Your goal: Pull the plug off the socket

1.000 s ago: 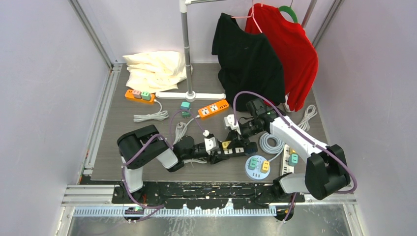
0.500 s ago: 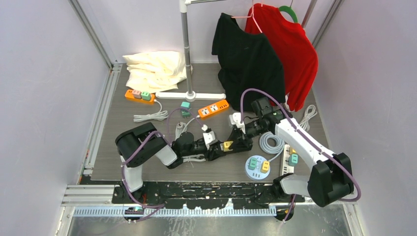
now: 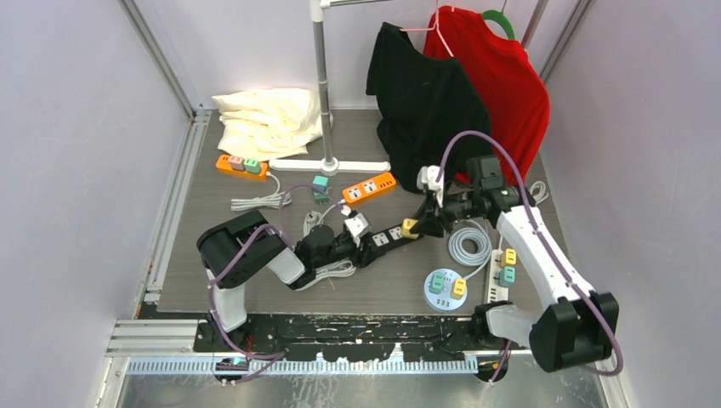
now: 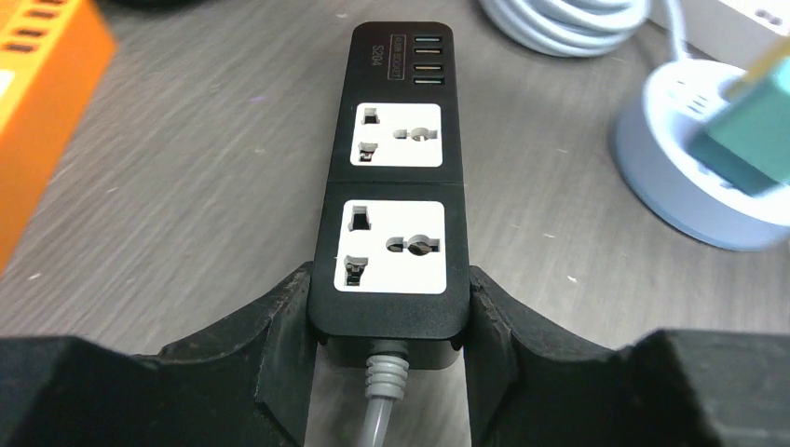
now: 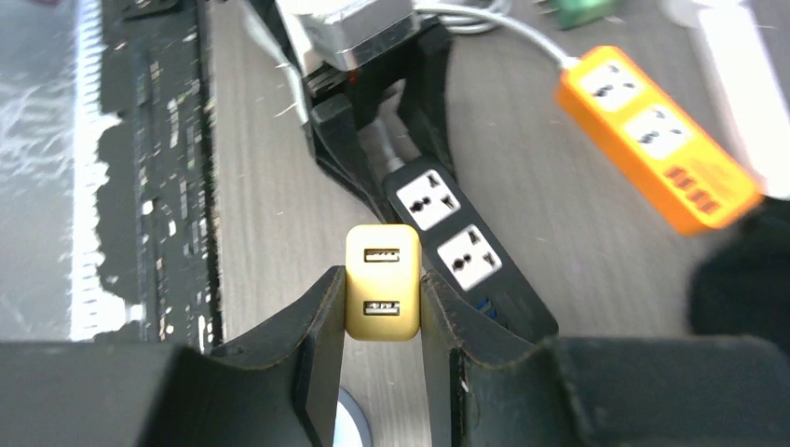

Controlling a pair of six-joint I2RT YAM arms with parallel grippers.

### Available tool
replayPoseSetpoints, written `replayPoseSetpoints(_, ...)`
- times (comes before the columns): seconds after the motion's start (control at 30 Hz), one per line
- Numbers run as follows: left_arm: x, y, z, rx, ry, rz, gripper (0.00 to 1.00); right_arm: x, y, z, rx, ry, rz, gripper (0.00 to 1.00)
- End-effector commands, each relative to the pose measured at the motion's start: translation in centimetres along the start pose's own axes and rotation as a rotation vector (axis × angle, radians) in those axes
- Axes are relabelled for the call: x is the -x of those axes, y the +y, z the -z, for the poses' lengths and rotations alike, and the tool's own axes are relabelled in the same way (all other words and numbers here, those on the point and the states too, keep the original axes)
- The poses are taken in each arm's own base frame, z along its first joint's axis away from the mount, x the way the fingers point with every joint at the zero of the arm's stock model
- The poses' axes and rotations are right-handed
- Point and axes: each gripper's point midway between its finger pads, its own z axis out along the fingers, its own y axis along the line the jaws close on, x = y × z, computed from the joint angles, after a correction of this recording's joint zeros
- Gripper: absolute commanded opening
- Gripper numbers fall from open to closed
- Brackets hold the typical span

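The socket is a black power strip (image 4: 391, 186) with two white outlets, both empty; it lies on the table (image 3: 387, 237). My left gripper (image 4: 389, 298) is shut on its cord end, one finger on each side, low and left of centre in the top view (image 3: 367, 247). The plug is a yellow USB charger block (image 5: 382, 293). My right gripper (image 5: 382, 300) is shut on it and holds it clear of the strip, above the strip's far end (image 5: 466, 251). From above, the plug (image 3: 411, 226) sits at the tip of my right gripper (image 3: 416, 224).
An orange power strip (image 3: 369, 187) lies just behind. A round white socket hub (image 3: 445, 286) with teal and yellow plugs, a coiled white cable (image 3: 469, 246) and a white strip (image 3: 500, 274) sit to the right. A clothes rack base (image 3: 330, 163) and hanging shirts (image 3: 429, 102) stand farther back.
My right gripper has moved up and to the right with the yellow plug, which has left the outlet. The black strip has swung its far end toward the back right.
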Motion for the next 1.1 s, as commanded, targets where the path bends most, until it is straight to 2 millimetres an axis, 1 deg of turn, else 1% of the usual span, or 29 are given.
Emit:
replayPoseSetpoints(0.0,1.6,4.7,-0.5,0.238,-0.017,0.023,0.0,3.5,-3.3,2.8,-0.24,-0.085,-0.07,0.01)
replayPoseSetpoints(0.07,2.1,5.9,-1.3,0.275,0.0,0.027,0.0,3.5,-3.8,3.1,-0.274,-0.097,-0.091,0.01)
replayPoseSetpoints(0.13,2.8,7.1,-2.3,0.298,0.014,0.024,0.0,3.5,-4.0,3.1,-0.283,-0.104,-0.111,0.01)
replayPoseSetpoints(0.17,3.5,7.7,-3.0,0.306,0.015,0.014,0.0,3.4,-4.1,3.1,-0.284,-0.105,-0.122,0.01)
replayPoseSetpoints(0.2,3.6,8.3,-3.4,0.314,0.025,0.006,0.0,3.3,-4.2,3.0,-0.282,-0.105,-0.129,0.02)
replayPoseSetpoints(0.23,3.6,8.8,-3.8,0.32,0.036,0.0,0.01,3.2,-4.2,2.9,-0.28,-0.103,-0.136,0.02)
replayPoseSetpoints(0.27,3.7,9.4,-4.1,0.325,0.045,-0.004,0.05,3.2,-4.3,2.9,-0.279,-0.103,-0.141,0.02)
replayPoseSetpoints(0.37,3.3,11.0,-4.8,0.335,0.075,0.004,0.23,3.0,-4.5,2.8,-0.277,-0.101,-0.164,0.02)
replayPoseSetpoints(0.43,3.3,11.3,-5.0,0.328,0.087,0.01,0.41,2.9,-4.6,2.7,-0.278,-0.102,-0.177,0.02)
replayPoseSetpoints(0.47,3.3,11.4,-5.0,0.328,0.095,0.013,0.52,2.9,-4.7,2.7,-0.28,-0.102,-0.181,0.02)
replayPoseSetpoints(0.5,3.7,11.3,-4.9,0.326,0.091,0.017,0.61,2.8,-4.8,2.6,-0.28,-0.102,-0.191,0.02)
replayPoseSetpoints(0.57,5.0,10.8,-4.7,0.314,0.075,0.026,0.73,2.6,-4.8,2.5,-0.277,-0.1,-0.203,0.03)
replayPoseSetpoints(0.67,6.9,9.6,-3.8,0.276,0.055,0.038,0.84,2.5,-4.9,2.2,-0.258,-0.103,-0.23,0.03)
replayPoseSetpoints(0.7,7.3,9.0,-3.4,0.26,0.052,0.044,0.86,2.5,-4.8,2.0,-0.248,-0.105,-0.244,0.03)
replayPoseSetpoints(0.8,9.0,7.4,-1.9,0.213,0.025,0.075,0.87,2.6,-4.6,1.7,-0.219,-0.115,-0.273,0.04)
replayPoseSetpoints(0.9,10.4,5.2,-0.3,0.146,-0.008,0.127,0.87,2.6,-4.6,1.5,-0.199,-0.123,-0.307,0.04)
replayPoseSetpoints(1.07,11.6,1.7,2.5,0.04,-0.056,0.258,0.86,2.8,-4.2,0.9,-0.131,-0.145,-0.387,0.04)
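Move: The left hand holds the black power strip by its cord end, the strip's middle about 4 cm ahead of it and 9 cm to its right; its free place, between the orange strip and the black shirt's hem, is some 18 cm ahead and 9 cm right. The orange strip's middle lies about 22 cm ahead, 2 cm right. The right hand already has the yellow plug out and held; from it the black strip lies about 5 cm left, level with it and 10 cm below, the orange strip 18 cm ahead, 12 cm left, and the blue round socket 16 cm back, 13 cm right. The left hand carries the black strip about 12 cm forward towards the orange strip, swinging it some 15 degrees counter-clockwise, sets it down, opens wide to let go of the cord end, then lifts away about 10 cm and draws back some 6 cm. The right hand keeps its pinch on the yellow plug and moves it about 4 cm forward and slightly right, rising some 3 cm early on and easing back down by 2, while it turns about 20 degrees clockwise. ##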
